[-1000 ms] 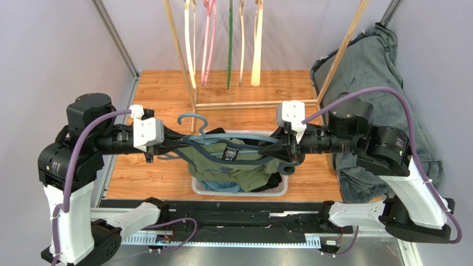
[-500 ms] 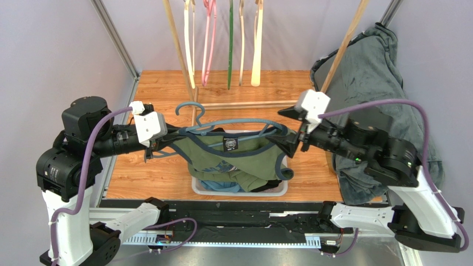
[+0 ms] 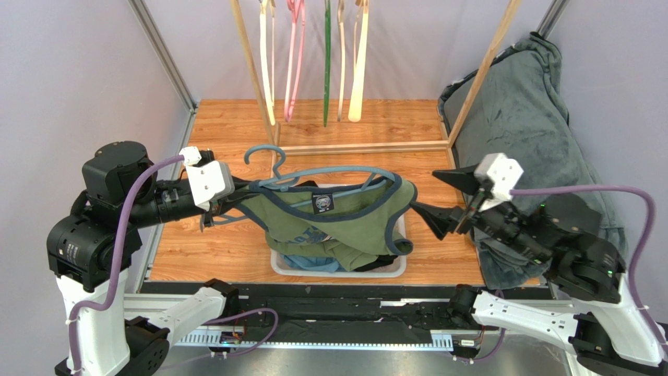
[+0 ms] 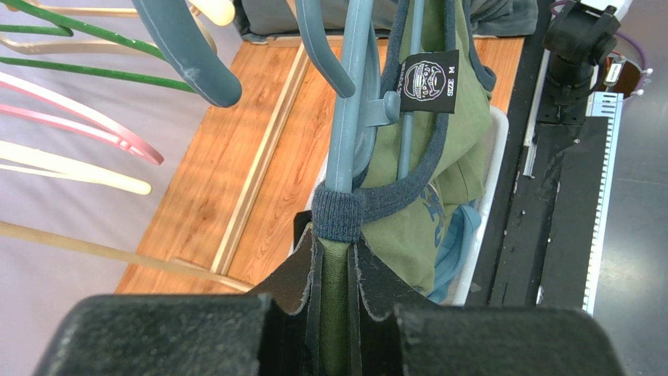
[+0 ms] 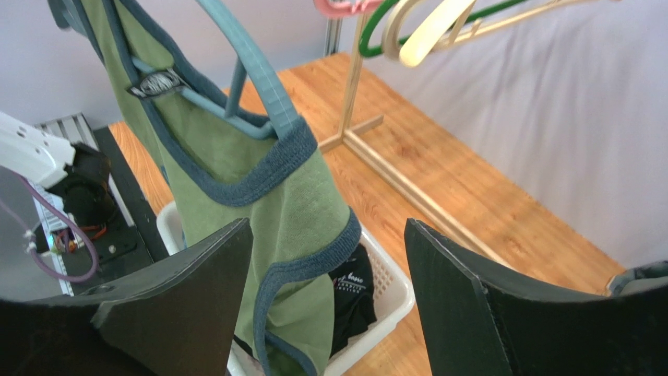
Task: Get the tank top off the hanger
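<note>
The green tank top (image 3: pixel 345 215) with blue-grey trim hangs on a blue-grey hanger (image 3: pixel 270 160) above the white basket (image 3: pixel 400 270). My left gripper (image 3: pixel 227 200) is shut on its left shoulder. In the left wrist view, green cloth sits pinched between the jaws of the left gripper (image 4: pixel 335 251), just below where the strap wraps the hanger (image 4: pixel 353 102). My right gripper (image 3: pixel 427 190) stands open to the right of the tank top, apart from it. In the right wrist view the tank top (image 5: pixel 290 188) and hanger (image 5: pixel 251 63) hang ahead of the open right gripper (image 5: pixel 325 227).
The basket (image 5: pixel 392 290) holds blue and black clothes. A wooden rack (image 3: pixel 361 146) with several hangers (image 3: pixel 325 63) stands behind. A grey blanket (image 3: pixel 533 117) drapes over the right side. The black rail (image 3: pixel 337 313) runs along the near edge.
My right gripper opened, let go of the tank top's right side and drew back to the right. The left gripper has kept its hold and barely moved.
</note>
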`<state>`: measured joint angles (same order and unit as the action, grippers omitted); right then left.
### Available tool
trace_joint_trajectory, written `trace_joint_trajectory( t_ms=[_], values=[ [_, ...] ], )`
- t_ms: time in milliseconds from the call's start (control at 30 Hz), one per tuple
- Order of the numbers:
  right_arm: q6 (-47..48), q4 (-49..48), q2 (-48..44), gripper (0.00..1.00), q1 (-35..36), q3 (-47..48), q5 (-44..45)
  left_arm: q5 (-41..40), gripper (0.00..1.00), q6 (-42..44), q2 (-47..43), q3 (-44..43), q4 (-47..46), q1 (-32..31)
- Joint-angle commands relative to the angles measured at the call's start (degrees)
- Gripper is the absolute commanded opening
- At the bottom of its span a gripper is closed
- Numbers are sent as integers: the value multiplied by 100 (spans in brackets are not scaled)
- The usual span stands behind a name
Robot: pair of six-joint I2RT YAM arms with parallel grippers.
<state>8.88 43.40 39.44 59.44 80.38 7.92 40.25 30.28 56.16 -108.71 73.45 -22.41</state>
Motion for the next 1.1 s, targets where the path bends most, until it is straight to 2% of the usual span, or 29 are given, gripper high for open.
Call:
trace_joint_trajectory(
  t_ms=[0,100,200,300,333,367,400,433,667,867,1067],
  values=[
    [-159,-376,178,77,-3,-172,-132,185,0,-119,9,-195,-270,0],
    [-133,-411,318,76,-3,-172,-221,220,0,-137,-9,-221,-261,0],
    [-106,-429,433,69,-11,-145,-204,273,0,-154,-26,-239,-261,0],
    [-124,-420,415,47,-11,-137,-81,282,0,-145,-26,-265,-235,0],
    [-133,-420,389,32,-11,-137,-37,273,0,-145,-26,-274,-226,0],
    [-133,-394,380,24,-11,-137,-2,290,0,-145,-18,-300,-217,-8],
    [-133,-359,337,11,-11,-128,77,290,0,-145,-18,-309,-208,-9],
    [-150,-332,327,7,-3,-119,130,299,0,-154,-18,-327,-208,0],
    [-177,291,134,6,-11,-40,490,308,0,-163,-9,-397,-200,0],
    [-299,301,-59,3,-11,-461,754,369,0,-233,70,-555,-208,0],
    [-300,74,283,3,-11,-725,764,580,0,-286,184,-669,-261,-9]
  ],
)
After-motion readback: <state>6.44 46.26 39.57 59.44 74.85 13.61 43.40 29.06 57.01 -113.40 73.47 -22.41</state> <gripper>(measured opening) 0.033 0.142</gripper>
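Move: The right hand hangs wide open just outside the tank top's right shoulder, which lies about 4 cm to its left, 1 cm ahead and 3 cm below. Inside that shoulder the hanger's right end is some 8 cm left and 2 cm ahead, 1 cm lower; the basket sits roughly 20 cm left, 1 cm ahead and 30 cm below. From the left hand, clamped on hanger and cloth, the same shoulder is about 34 cm right, level fore and aft, 2 cm lower. The right hand dips and slides left about 3 cm onto the tank top's right shoulder, shuts its fingers fully on the cloth by the navy trim, then pulls it back to the right by some 3 cm and down, away from the left hand, with only a slight turn of the wrist. Meanwhile the left hand keeps its closed grip on the hanger and the other shoulder, rising about 2 cm and easing back a little, so the garment is drawn out between the two hands. ##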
